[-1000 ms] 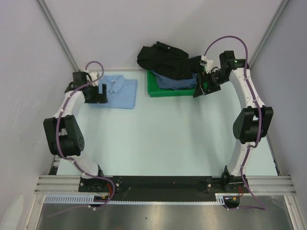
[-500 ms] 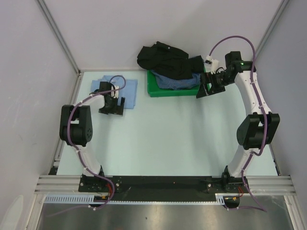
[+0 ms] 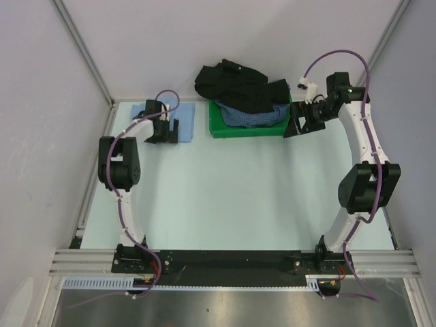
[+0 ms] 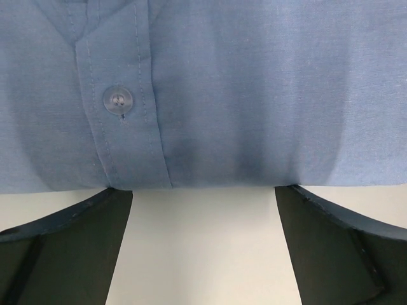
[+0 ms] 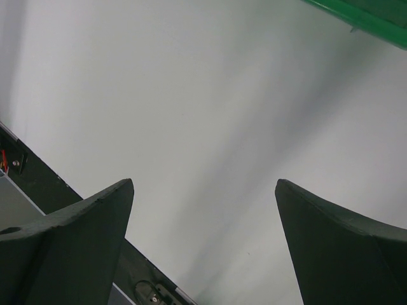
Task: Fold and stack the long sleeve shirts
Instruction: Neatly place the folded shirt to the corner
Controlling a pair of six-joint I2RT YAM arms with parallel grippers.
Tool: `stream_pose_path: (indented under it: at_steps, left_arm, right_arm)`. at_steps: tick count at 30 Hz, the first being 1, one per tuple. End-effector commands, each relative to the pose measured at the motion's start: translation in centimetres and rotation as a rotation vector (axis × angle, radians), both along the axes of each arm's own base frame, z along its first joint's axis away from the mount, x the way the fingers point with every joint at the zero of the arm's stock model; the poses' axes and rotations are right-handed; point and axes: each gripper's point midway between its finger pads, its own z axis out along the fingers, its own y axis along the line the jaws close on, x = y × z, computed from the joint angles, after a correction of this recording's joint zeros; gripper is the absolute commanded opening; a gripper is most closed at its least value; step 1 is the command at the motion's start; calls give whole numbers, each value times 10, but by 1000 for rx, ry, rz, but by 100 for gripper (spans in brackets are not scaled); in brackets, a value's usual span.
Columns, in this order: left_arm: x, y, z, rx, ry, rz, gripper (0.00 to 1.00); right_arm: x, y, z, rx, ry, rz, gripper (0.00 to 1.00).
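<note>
A folded light blue long sleeve shirt (image 3: 187,122) lies flat at the back left of the table. My left gripper (image 3: 165,138) is down at the table, open, at the shirt's near edge; in the left wrist view the shirt (image 4: 254,95) with its button placket fills the top, and the gripper (image 4: 203,189) holds nothing. A black shirt (image 3: 235,80) lies heaped over a dark-blue checked shirt (image 3: 253,117) in the green tray (image 3: 238,131). My right gripper (image 3: 294,127) hangs open just right of the tray, tilted, with only bare table between its fingers (image 5: 76,241).
The tray's green rim (image 5: 362,16) shows at the top right of the right wrist view. White walls close in the table at the back and on both sides. The black base rail (image 3: 231,262) runs along the near edge.
My left arm has swung in from the far left, and its gripper now sits down at the blue shirt's near edge. The right gripper has drifted slightly right, away from the tray.
</note>
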Motion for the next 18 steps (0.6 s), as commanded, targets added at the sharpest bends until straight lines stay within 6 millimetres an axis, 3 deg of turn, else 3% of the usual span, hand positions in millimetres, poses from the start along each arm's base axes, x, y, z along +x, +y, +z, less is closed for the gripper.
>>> stream_pose_path:
  at_steps: [1, 3, 6, 7, 10, 11, 14, 15, 16, 17, 18]
  left_arm:
    - [18, -7, -1, -30, -1, -8, 99]
    - [27, -11, 8, -46, -15, -28, 99]
    - [23, -13, 28, -46, -26, -64, 100]
    - [24, -13, 55, -40, -78, -84, 99]
    - [13, -26, 103, -44, -134, -165, 99]
    - [8, -34, 137, -38, -187, -193, 99]
    - [-6, -48, 197, 5, -239, -219, 99]
    - [-12, -52, 225, 4, -256, -227, 99]
    - [-16, -58, 239, -11, -268, -245, 100]
    - [-20, -65, 269, -33, -321, -266, 99]
    - [-30, -68, 274, -47, -306, -296, 99]
  right_arm:
    - [3, -7, 20, 7, -63, -29, 100]
    - [4, -6, 22, 9, -68, -28, 100]
    - [8, -6, 26, 15, -84, -28, 100]
    - [10, -7, 31, 16, -99, -28, 100]
    - [21, -11, 42, 6, -166, -37, 100]
    - [31, -14, 49, -2, -218, -45, 100]
    - [47, -23, 60, -61, -341, -63, 100]
    - [50, -32, 70, -108, -407, -89, 100]
    - [65, -36, 85, -126, -514, -111, 100]
    - [66, -40, 70, -142, -511, -126, 100]
    - [65, -43, 81, -163, -570, -133, 100]
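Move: The folded shirt's middle lies about 9 cm ahead of the left gripper and 2 cm left, at nearly its height, with its near edge at the fingertips. The table's far left corner is roughly 18 cm ahead and 18 cm left of that gripper, and the green box with the checked shirt some 31 cm right and 11 cm ahead. From the raised right gripper, the folded shirt lies about 19 cm ahead, 47 cm left and 21 cm below. Keep the left gripper's wide-open fingertips against the folded shirt's near edge and nudge it about 2 cm farther forward, then ease back and lift clear some 15 cm, drifting right and turning slightly clockwise. Late on, bring the empty right gripper about 4 cm forward with some rise and a slight leftward-to-right drift, tipping its fingers up roughly 15 degrees. ##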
